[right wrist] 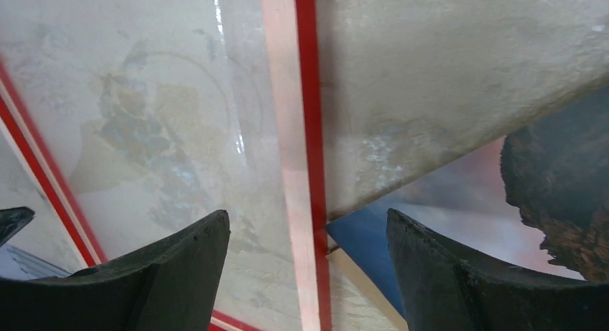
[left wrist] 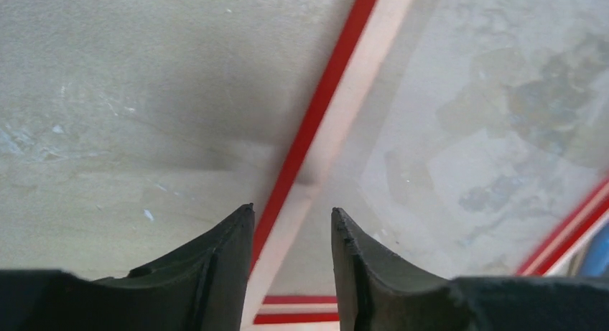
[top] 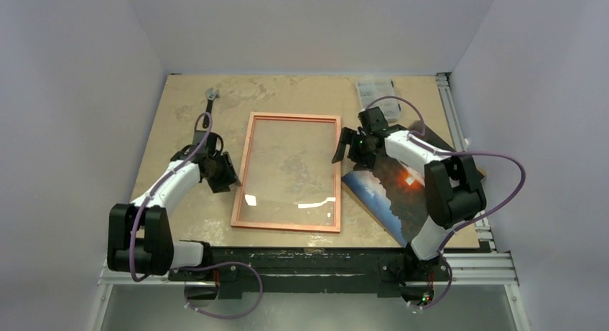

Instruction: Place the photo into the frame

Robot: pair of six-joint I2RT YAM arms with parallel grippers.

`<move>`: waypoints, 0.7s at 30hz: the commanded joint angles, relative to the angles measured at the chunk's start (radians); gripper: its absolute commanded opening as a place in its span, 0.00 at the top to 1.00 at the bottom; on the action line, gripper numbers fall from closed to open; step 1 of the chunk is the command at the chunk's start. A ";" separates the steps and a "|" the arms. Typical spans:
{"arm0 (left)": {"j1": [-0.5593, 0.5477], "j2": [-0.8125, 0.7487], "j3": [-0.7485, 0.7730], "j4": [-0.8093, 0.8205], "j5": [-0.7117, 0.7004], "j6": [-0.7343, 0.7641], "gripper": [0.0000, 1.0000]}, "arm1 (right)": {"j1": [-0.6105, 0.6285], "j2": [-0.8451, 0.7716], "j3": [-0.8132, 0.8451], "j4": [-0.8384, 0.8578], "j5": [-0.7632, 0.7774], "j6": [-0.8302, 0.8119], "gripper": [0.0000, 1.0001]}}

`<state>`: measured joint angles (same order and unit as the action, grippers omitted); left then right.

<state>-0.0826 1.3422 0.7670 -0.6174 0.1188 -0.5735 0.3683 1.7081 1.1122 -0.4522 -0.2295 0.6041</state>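
Note:
The frame point(top: 294, 116) lies flat mid-table with its pale copper-coloured back up and the tabletop showing through its glass. My left gripper point(top: 228, 174) hovers at its left rail, and in the left wrist view that rail point(left wrist: 337, 94) runs between the parted fingers of the left gripper point(left wrist: 292, 210), which hold nothing. My right gripper point(top: 345, 148) stands wide open over the right rail point(right wrist: 291, 94), right gripper point(right wrist: 307, 215) straddling it without touching. The photo point(top: 388, 191), picture side up, lies at an angle right of the frame, partly under the right arm; its blue corner point(right wrist: 459, 202) nearly meets the rail.
A tan board edge point(right wrist: 363, 277) shows under the photo's corner, and the photo's dark far corner sticks out behind the right arm. A clear plastic packet point(top: 375, 88) lies at the back right and a small metal piece point(top: 211, 95) at the back left. Aluminium rails point(top: 452, 108) border the right side.

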 commanded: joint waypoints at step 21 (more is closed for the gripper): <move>-0.008 -0.462 0.138 0.089 0.332 -0.055 0.22 | 0.097 0.153 0.046 0.068 -0.086 -0.009 0.90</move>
<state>-0.0864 0.8909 0.8665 -0.5400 0.4164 -0.6140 0.4248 1.8320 1.1141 -0.3988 -0.3225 0.5831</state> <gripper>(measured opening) 0.781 0.167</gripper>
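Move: The frame's right rail runs beneath the right hand, between its open fingers, its middle about 1 cm left, 2 cm back and 4 cm down. The photo's middle lies some 18 cm right of that hand and 4 cm back; the parts box is 9 cm right and 19 cm ahead. The left hand has the left rail 2 cm to its right, 3 cm ahead and 3 cm below, the right rail roughly 27 cm right, 3 cm ahead. The right fingers close about the frame's right rail and pinch it from both sides, the hand sinking some 3.5 cm and easing back a little; after a short slip to the right it carries about 4 cm left with the rail. Meanwhile the left hand, opening wide, climbs about 18 cm away from the left rail, drifts right over the frame and tilts its fingers up and forward. ##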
